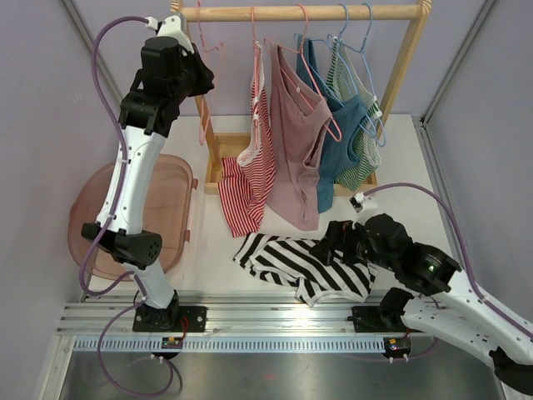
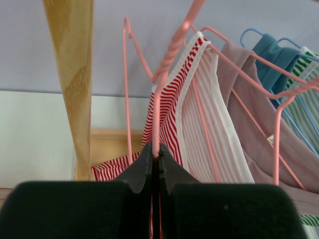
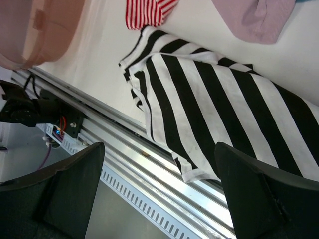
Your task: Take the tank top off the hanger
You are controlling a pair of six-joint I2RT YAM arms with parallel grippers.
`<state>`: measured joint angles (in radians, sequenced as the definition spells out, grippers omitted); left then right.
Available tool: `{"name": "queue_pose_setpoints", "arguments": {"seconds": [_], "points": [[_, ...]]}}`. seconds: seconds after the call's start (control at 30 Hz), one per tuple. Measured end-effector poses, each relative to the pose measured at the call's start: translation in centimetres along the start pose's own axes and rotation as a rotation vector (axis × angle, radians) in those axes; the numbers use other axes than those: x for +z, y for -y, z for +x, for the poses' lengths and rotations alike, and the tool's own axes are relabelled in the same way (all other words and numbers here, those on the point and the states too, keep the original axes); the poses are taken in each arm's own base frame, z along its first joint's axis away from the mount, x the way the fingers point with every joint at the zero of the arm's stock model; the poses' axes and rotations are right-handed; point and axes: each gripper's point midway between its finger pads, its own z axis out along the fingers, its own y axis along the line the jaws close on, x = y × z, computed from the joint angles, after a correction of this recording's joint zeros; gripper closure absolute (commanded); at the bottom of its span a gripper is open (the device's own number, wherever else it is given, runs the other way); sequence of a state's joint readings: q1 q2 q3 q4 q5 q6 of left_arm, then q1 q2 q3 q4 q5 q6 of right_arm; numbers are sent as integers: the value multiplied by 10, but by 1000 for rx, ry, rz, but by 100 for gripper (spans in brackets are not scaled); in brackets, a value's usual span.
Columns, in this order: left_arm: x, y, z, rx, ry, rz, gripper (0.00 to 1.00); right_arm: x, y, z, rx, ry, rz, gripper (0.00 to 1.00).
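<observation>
A black-and-white striped tank top (image 1: 296, 265) lies crumpled on the table by the front rail, off any hanger; it takes up the middle and right of the right wrist view (image 3: 219, 99). My right gripper (image 1: 329, 246) hovers just above its right part, open and empty (image 3: 159, 199). My left gripper (image 1: 206, 83) is raised at the left end of the wooden rack (image 1: 308, 12). It is shut on the wire of a bare pink hanger (image 1: 204, 50), which runs up from between the pads in the left wrist view (image 2: 156, 124).
Red-striped (image 1: 250, 175), mauve (image 1: 296, 142), blue (image 1: 337, 150) and green-striped (image 1: 362, 158) tops hang on the rack. A translucent pink bin (image 1: 92, 217) sits at the left. The aluminium rail (image 1: 250, 321) runs along the front edge. Grey walls stand on both sides.
</observation>
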<state>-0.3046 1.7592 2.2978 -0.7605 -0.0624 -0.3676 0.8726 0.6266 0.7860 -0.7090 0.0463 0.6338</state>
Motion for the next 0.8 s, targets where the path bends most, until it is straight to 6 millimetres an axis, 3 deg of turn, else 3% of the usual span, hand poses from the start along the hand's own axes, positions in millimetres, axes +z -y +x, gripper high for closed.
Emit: {"name": "queue_pose_setpoints", "arguments": {"seconds": [0.1,0.33,0.37,0.47,0.6,0.8], "points": [[3,1,7,-4,-23,16,90,17,7,14,-3,-68,37,0],[-2,5,16,-4,-48,48,19,54,32,37,-20,-200,201,1],[-5,6,15,-5,-48,51,1,59,37,41,-26,-218,234,0],[-25,7,12,-12,-40,59,1,70,48,52,-57,-265,328,0],[-73,4,9,-16,-14,67,1,83,55,70,-97,-320,400,1],[-174,-7,12,-35,87,82,1,108,70,90,-115,-371,482,0]]}}
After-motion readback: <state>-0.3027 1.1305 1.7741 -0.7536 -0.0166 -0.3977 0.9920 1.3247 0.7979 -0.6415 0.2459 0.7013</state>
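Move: The rail stretch for the empty pink hanger, which the left hand already holds up there, is about 7 cm ahead of that hand and 9 cm above; the rack's left post is roughly 3 cm left and 6 ahead, the red-striped top 8 cm right and 5 ahead. Some 18 cm below the open right hand lies the black-and-white tank top, 2 cm to its left and 1 back; the mauve top's tip hangs 9 cm ahead and 3 left. The pink hanger is eased down about 1.5 cm onto the rail; then the left fingers open wide, let it go, and the hand backs some 17 cm away, drifting left and a little up. Meanwhile the black-and-white tank top is approached by the right hand, which sinks about 15 cm towards it with open fingers, tipping to point much more steeply down. ##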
